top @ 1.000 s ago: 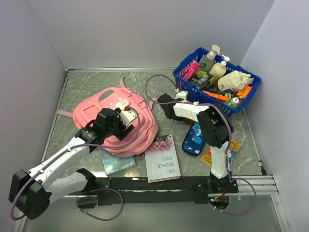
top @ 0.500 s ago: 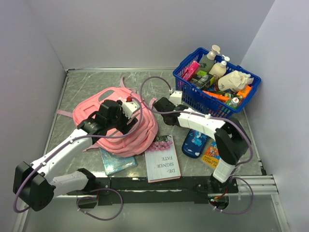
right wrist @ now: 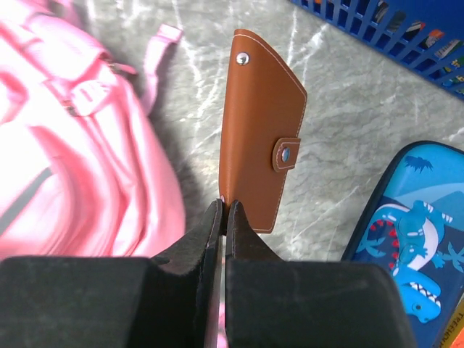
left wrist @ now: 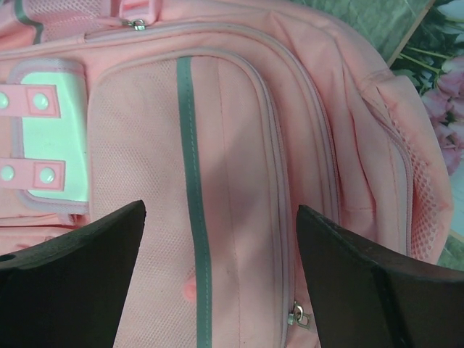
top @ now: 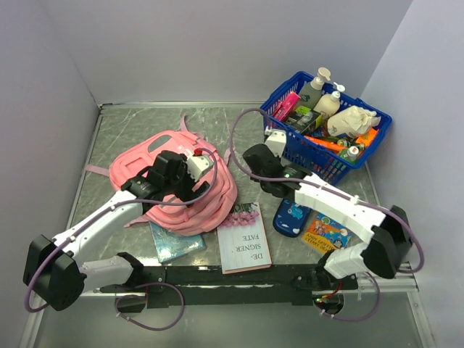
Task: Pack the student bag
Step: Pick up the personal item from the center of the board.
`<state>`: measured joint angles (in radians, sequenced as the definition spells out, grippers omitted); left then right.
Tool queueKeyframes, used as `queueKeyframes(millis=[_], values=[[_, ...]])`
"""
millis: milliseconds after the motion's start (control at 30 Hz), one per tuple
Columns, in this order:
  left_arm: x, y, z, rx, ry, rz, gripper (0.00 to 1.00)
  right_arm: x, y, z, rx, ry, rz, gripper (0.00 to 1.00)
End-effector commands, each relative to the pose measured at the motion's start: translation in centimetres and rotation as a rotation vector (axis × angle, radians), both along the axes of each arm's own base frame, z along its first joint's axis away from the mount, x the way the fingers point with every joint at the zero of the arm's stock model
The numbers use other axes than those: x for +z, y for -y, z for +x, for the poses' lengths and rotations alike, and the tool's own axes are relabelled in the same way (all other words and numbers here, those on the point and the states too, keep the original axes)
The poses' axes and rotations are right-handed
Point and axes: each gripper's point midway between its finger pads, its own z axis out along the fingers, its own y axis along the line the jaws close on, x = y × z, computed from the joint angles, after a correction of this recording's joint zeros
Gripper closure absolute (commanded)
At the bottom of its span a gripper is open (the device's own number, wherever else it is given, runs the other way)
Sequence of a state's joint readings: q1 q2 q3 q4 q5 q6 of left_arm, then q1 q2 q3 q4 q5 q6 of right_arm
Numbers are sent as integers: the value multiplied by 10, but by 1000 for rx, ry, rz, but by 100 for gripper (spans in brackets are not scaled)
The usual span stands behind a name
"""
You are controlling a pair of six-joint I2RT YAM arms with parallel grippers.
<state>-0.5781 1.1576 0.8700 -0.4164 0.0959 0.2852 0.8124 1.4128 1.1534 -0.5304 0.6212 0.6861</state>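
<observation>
The student bag (top: 134, 163), a pink backpack, lies flat on the left half of the table. My left gripper (top: 181, 187) hovers just over its front pocket, open. In the left wrist view the two black fingers (left wrist: 80, 254) stand wide apart over the bag (left wrist: 232, 145), with a grey stripe and a zip pull between them and nothing held. My right gripper (top: 254, 161) is beside the bag's right edge. In the right wrist view it (right wrist: 225, 206) is shut on the lower corner of a brown leather wallet (right wrist: 261, 123), held above the table next to the bag (right wrist: 72, 145).
A blue plastic basket (top: 370, 141) full of bottles and small items stands at the back right. A blue dinosaur pencil case (top: 290, 216), a colourful booklet (top: 326, 233), a flowered book (top: 244, 239) and a teal notebook (top: 174, 245) lie near the front.
My left gripper has opened wider and shifted a little sideways over the bag. The right arm's elbow swung out to the right and down, while its gripper stayed shut beside the bag.
</observation>
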Motion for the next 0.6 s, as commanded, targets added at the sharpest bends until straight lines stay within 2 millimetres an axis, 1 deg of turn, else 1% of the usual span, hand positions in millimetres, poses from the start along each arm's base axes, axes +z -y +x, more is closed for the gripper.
queueKeyframes(millis=[0, 33, 67, 100, 133, 167, 200, 267, 333, 367, 433, 467, 500, 533, 567], values=[[0, 5, -9, -39, -4, -23, 11, 24, -8, -9, 55, 52, 114, 100], [-2, 5, -11, -41, -10, -27, 11, 31, -9, -12, 68, 65, 140, 100], [-2, 6, -12, -45, -11, -35, 11, 33, -10, -13, 75, 73, 158, 100], [-1, 7, -12, -41, -9, -44, 11, 31, -9, -15, 80, 74, 163, 100], [-4, 7, -14, -42, -15, -41, 12, 40, -13, -18, 107, 97, 204, 100], [-6, 7, -14, -42, -13, -39, 13, 43, -13, -19, 113, 105, 215, 100], [-5, 6, -10, -37, 7, -35, 14, 43, -12, -21, 118, 107, 224, 100], [-9, 3, -7, -28, 30, -15, 16, 52, -13, -24, 138, 123, 247, 100], [-10, -2, 1, -13, 72, 14, 21, 60, -13, -26, 152, 142, 257, 100], [-9, -3, 3, -10, 84, 20, 25, 60, -14, -27, 161, 144, 260, 100], [-7, -6, 6, 0, 105, 35, 28, 65, -13, -28, 177, 160, 269, 100], [-6, -8, 8, 8, 114, 38, 31, 65, -18, -30, 204, 162, 288, 100], [-2, -9, 10, 19, 127, 37, 37, 66, -21, -32, 227, 161, 303, 100], [2, -9, 11, 23, 139, 33, 40, 70, -26, -35, 263, 174, 316, 100], [5, -8, 12, 15, 149, 33, 46, 70, -32, -38, 300, 172, 342, 100]])
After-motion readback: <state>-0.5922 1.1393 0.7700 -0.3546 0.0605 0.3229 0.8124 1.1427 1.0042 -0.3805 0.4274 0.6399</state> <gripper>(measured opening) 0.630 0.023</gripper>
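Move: The brown wallet is already held in the right hand, clear of the board. From that hand, the backpack's front pocket lies about 17 cm to the left, 4 cm back and 7 cm lower. The blue pencil case is roughly 13 cm right and 9 cm back, the flower book 15 cm back and 2 cm left, both about 17 cm below. For the open left hand, the same pocket is some 4 cm straight below. The right arm keeps the wallet pinched in its shut fingers and carries it up about 5 cm while drawing it back some 3 cm, clear of the board between backpack and basket, with its left side rolling up and the hand turning counter-clockwise about 10 degrees. Meanwhile the left hand sinks nearly 3 cm onto the backpack's front pocket, easing slightly back and then forward again, and its wide-open fingers begin to close about the pocket's zipped edge, still well apart. ##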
